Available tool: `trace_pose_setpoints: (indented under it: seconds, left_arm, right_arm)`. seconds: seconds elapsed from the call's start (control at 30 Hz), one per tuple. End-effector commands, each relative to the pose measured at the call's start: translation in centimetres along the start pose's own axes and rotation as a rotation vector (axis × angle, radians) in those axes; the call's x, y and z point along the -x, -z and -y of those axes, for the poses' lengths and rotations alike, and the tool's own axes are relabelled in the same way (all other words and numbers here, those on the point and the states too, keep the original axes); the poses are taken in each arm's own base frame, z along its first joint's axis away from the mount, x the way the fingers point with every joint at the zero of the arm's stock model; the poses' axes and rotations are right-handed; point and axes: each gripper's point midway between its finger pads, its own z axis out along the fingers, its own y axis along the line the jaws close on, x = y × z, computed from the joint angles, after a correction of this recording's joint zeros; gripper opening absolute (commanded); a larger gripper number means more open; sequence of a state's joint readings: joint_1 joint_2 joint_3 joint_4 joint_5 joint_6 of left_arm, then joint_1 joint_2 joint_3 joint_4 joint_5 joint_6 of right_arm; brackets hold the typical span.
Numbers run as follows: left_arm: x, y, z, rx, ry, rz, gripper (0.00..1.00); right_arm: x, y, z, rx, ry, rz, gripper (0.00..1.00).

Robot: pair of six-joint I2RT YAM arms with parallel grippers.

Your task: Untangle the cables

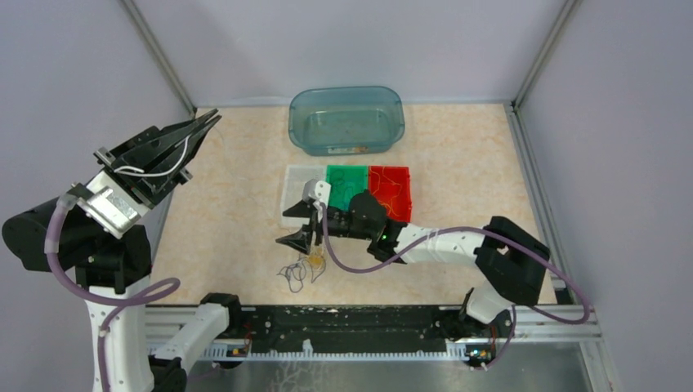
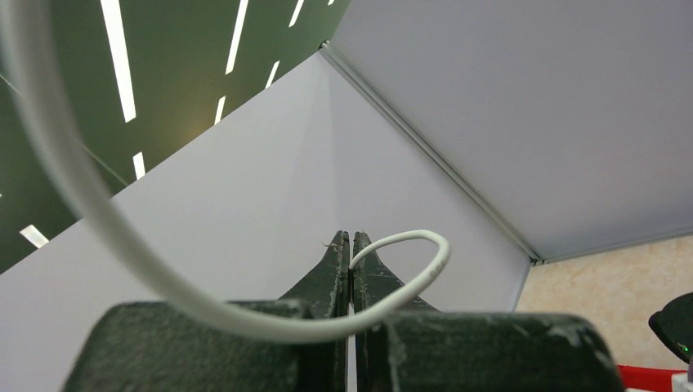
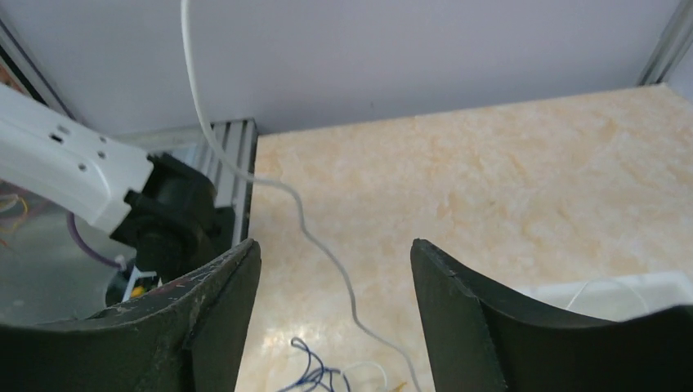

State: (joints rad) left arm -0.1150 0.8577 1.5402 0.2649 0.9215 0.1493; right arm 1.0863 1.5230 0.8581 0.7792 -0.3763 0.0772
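My left gripper (image 1: 214,117) is raised high at the left, shut on a thin white cable (image 2: 425,265) that loops out from between its tips (image 2: 351,238). The white cable (image 3: 327,253) hangs down to a small tangle of blue, white and yellow cables (image 1: 304,268) on the table. My right gripper (image 1: 300,224) is open and empty well above the table; in the right wrist view (image 3: 335,249) the white cable runs between the spread fingers and the blue cable (image 3: 315,374) lies below.
A teal bin (image 1: 346,119) stands at the back. A clear, a green (image 1: 347,181) and a red tray (image 1: 391,189) sit side by side behind my right gripper, with thin cables in them. Metal rail runs along the near edge.
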Motion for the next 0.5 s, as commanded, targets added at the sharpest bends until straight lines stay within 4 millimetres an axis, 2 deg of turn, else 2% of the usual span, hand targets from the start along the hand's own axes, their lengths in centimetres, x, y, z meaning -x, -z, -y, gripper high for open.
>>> trace_pose_setpoints:
  seconds: [0.0, 0.07, 0.1, 0.13, 0.2, 0.23, 0.37, 0.47]
  left_arm:
    - [0.0, 0.2, 0.2, -0.004, 0.002, -0.004, 0.00]
    - [0.0, 0.2, 0.1, 0.004, -0.003, -0.003, 0.00]
    - [0.0, 0.2, 0.1, 0.007, -0.006, -0.003, 0.00]
    - [0.1, 0.2, 0.0, 0.009, -0.009, -0.003, 0.00]
    - [0.0, 0.3, -0.1, 0.016, -0.015, -0.006, 0.00]
    - [-0.1, 0.3, -0.1, 0.020, -0.013, -0.012, 0.00]
    - [-1.5, 1.0, 0.7, 0.035, 0.050, -0.049, 0.00]
    - [-4.5, 2.3, 2.6, 0.060, 0.218, -0.121, 0.01]
  right_arm:
    - [-1.1, -0.7, -0.1, 0.033, 0.037, -0.028, 0.66]
    - [-1.8, -0.8, -0.3, 0.046, 0.033, -0.039, 0.61]
    - [-2.1, -0.9, -0.4, 0.056, 0.030, -0.045, 0.54]
    - [-2.3, -1.0, -0.4, 0.058, 0.030, -0.054, 0.44]
    - [-2.4, -1.1, -0.3, 0.061, 0.035, -0.067, 0.11]
    - [-2.2, -1.1, -0.1, 0.055, 0.039, -0.069, 0.00]
    - [0.3, -0.5, 0.5, 0.003, 0.075, -0.012, 0.00]
    - [3.5, 0.3, 0.8, -0.021, 0.101, 0.054, 0.00]
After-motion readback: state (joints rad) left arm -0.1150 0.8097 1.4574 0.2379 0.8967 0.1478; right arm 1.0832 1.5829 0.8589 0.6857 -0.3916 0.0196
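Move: Almost directly below the right hand, about 4 cm down between its open fingers, hangs the white cable's strand. The remaining tangle of cables lies on the table some 20 cm below that hand and about 1 cm back. The white box sits roughly 17 cm ahead and 19 cm below, with the green box beside it, 12 cm to the right. From the left hand, the strand is about 42 cm below, 4 cm ahead and 3 cm to the right. Sinking about 5 cm with the tips of its fingers dipping slightly, the right hand comes down around the hanging white cable, then shuts its half-open fingers and pinches the strand in mid-air above the tangle. The left hand keeps its closed grip on the cable higher up, nearly still, until it starts down by about 2 cm at the end. ##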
